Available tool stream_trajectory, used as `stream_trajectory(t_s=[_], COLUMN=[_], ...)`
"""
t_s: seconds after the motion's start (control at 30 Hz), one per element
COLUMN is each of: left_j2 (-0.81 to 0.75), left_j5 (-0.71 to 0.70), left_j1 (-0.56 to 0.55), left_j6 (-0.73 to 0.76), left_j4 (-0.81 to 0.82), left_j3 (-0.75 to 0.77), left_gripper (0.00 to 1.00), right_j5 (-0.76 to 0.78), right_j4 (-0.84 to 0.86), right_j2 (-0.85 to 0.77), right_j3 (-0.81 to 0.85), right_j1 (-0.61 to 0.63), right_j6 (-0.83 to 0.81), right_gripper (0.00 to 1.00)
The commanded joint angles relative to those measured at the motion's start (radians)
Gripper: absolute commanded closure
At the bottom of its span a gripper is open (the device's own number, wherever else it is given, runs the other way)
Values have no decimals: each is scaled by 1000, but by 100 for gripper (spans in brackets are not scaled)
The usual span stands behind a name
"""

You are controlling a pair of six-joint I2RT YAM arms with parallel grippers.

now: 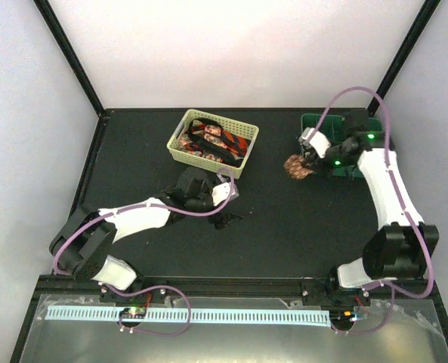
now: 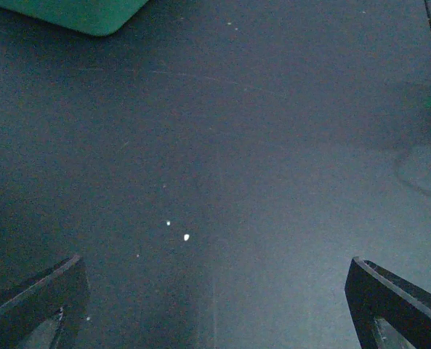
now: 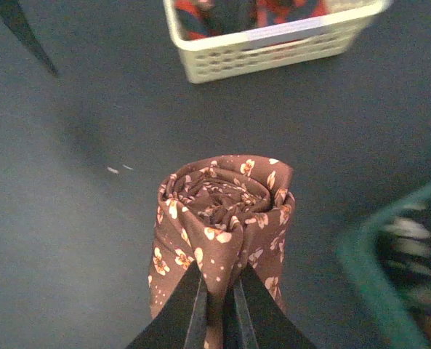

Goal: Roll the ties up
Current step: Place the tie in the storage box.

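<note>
A brown tie with small light flowers, wound into a tight roll (image 3: 222, 211), is pinched at its outer layer by my right gripper (image 3: 219, 305), which is shut on it. From above, the roll (image 1: 295, 167) hangs off the right gripper (image 1: 308, 160) just left of the green tray (image 1: 357, 168). Red-and-black ties (image 1: 216, 141) lie bunched in the pale yellow basket (image 1: 180, 153). My left gripper (image 1: 227, 212) stands below the basket, over bare mat. Its fingers (image 2: 33, 302) are wide open with nothing between them.
The black mat (image 1: 284, 234) covers the table, with black frame posts at its back corners. A corner of the green tray (image 2: 77, 14) shows at the top of the left wrist view. The basket (image 3: 273, 43) lies beyond the roll in the right wrist view, with the tray's rim (image 3: 379, 251) to the right.
</note>
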Motion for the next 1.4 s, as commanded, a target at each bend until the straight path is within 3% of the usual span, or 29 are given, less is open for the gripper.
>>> stream_trajectory(t_s=[0.0,0.23,0.57,0.93,1.37], left_j2=[-26,-17,23,93,140], left_j5=[65,78,106,171,207], left_j1=[32,43,75,101,127], left_j6=[-4,-26,-47,-83,-108], left_j4=[-64,-64,-81,-69,-68], left_j3=[33,40,56,75,109], left_gripper=[1,1,1,1,1], right_j5=[158,218,207,206,217], right_j4=[-40,37,114,128,100], right_j2=[-81,29,283,466,575], right_j3=[66,197,359,424,433], right_j1=[-103,-292,-414,-414,-374], right_j6=[-431,-827,-1082,-1120,-1105], right_gripper=[98,98,98,98,98])
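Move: The green storage box, where my right hand is taking its rolled tie, has its middle about 14 cm ahead, 17 cm to the right and 17 cm below. The dark ties already in its near left part are some 12 cm ahead, 10 cm right and 16 cm down. The cream basket is about 13 cm ahead, 23 cm left and 17 cm down. From my empty left hand the box is roughly 23 cm ahead, 35 cm right and 8 cm lower. Keeping the rolled tie pinched, I swing my right hand about 21 cm right and 14 cm forward, first rising some 5 cm, then sinking about 13 cm towards the compartment in the near row beside the dark ties. On the way the wrist turns so the fingers, slanted left before, point steeply down. My open left hand eases a couple of centimetres forward and down, tipping slightly. ##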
